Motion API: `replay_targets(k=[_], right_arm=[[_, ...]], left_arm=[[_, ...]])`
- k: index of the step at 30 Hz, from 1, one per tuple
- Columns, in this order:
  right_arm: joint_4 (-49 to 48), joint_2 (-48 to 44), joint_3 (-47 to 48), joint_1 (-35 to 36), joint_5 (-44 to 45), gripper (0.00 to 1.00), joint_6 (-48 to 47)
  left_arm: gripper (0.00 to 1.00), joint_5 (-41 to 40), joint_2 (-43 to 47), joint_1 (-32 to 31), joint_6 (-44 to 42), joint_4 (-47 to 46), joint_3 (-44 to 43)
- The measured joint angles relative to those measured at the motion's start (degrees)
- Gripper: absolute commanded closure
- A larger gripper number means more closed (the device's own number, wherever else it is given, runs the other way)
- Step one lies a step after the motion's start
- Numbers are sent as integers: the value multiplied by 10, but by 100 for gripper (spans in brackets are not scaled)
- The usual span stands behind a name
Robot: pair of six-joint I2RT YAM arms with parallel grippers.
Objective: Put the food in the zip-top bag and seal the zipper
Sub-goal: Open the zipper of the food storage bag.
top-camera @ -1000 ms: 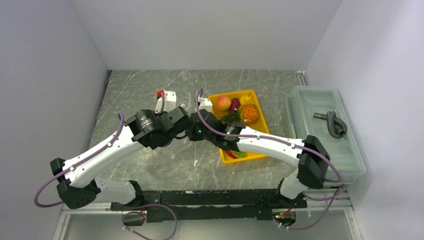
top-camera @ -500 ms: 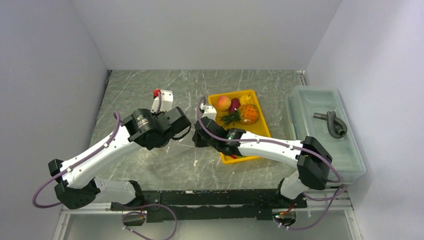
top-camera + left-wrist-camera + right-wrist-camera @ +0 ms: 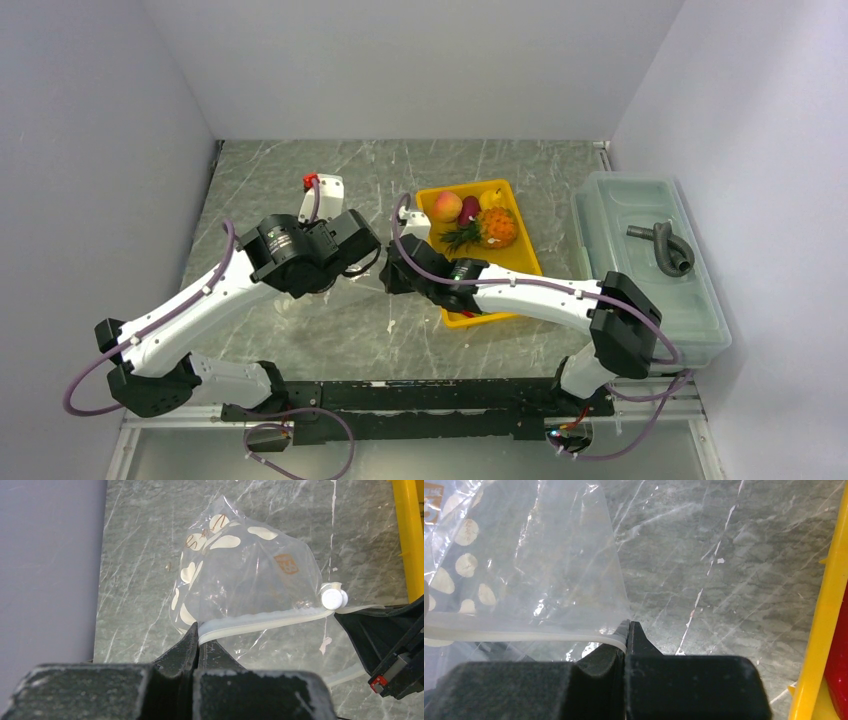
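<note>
The zip-top bag (image 3: 240,575) is clear with white dots and hangs puffed above the marble between both grippers. Its pale zipper (image 3: 265,620) runs from my left gripper (image 3: 198,635), shut on the strip's left end, toward a white slider (image 3: 334,597). In the right wrist view my right gripper (image 3: 628,630) is shut on the other end of the zipper (image 3: 514,635). The food lies in the yellow tray (image 3: 528,262): peach (image 3: 446,207), purple piece (image 3: 469,210), yellow pear (image 3: 490,198) and pineapple (image 3: 497,227). A red piece (image 3: 840,650) shows past the tray's wall.
A translucent lidded bin (image 3: 640,200) with a grey hose (image 3: 665,245) on it stands at the right. A white block with a red part (image 3: 322,190) sits behind the left wrist. Walls close in on the left, the back and the right.
The right wrist has come down a little. The left wrist has drawn slightly left, so the two wrists now stand a little apart.
</note>
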State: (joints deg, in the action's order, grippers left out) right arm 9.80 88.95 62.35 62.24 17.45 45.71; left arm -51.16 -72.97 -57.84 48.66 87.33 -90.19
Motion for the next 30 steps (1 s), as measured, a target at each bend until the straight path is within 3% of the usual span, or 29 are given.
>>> replay_targets(k=[8,14,18,30], right_arm=[[-4,5,0,1,-1,100,-2],[0,5,1,0,-3,93,-12],[7,5,8,0,-9,78,-20],[19,-16,20,-1,-10,48,-45]], left_arm=[[100,-9,0,0,-2,-1,20],[100,-25,-16,0,4,7,38],[100,-33,-33,0,6,10,38],[100,-43,-38,0,5,11,47]])
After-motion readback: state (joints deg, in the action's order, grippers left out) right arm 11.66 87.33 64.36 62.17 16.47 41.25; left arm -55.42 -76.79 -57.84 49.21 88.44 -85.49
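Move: Both hands already pinch the bag's top edge. The zipper slider lies roughly 9 cm to the right of the left hand, 2 cm ahead and 10 cm lower; from the right hand it is about 5 cm left, 1 cm ahead and 4 cm higher. The yellow tray's middle is some 18 cm right of the right hand, 6 cm ahead and 12 cm below, with the pineapple about 5 cm farther out and 2 cm farther right. Right fingers open halfway off the bag's rim, rising 2 cm; left keeps its pinch, sinking 2.5 cm, rolling slightly. ##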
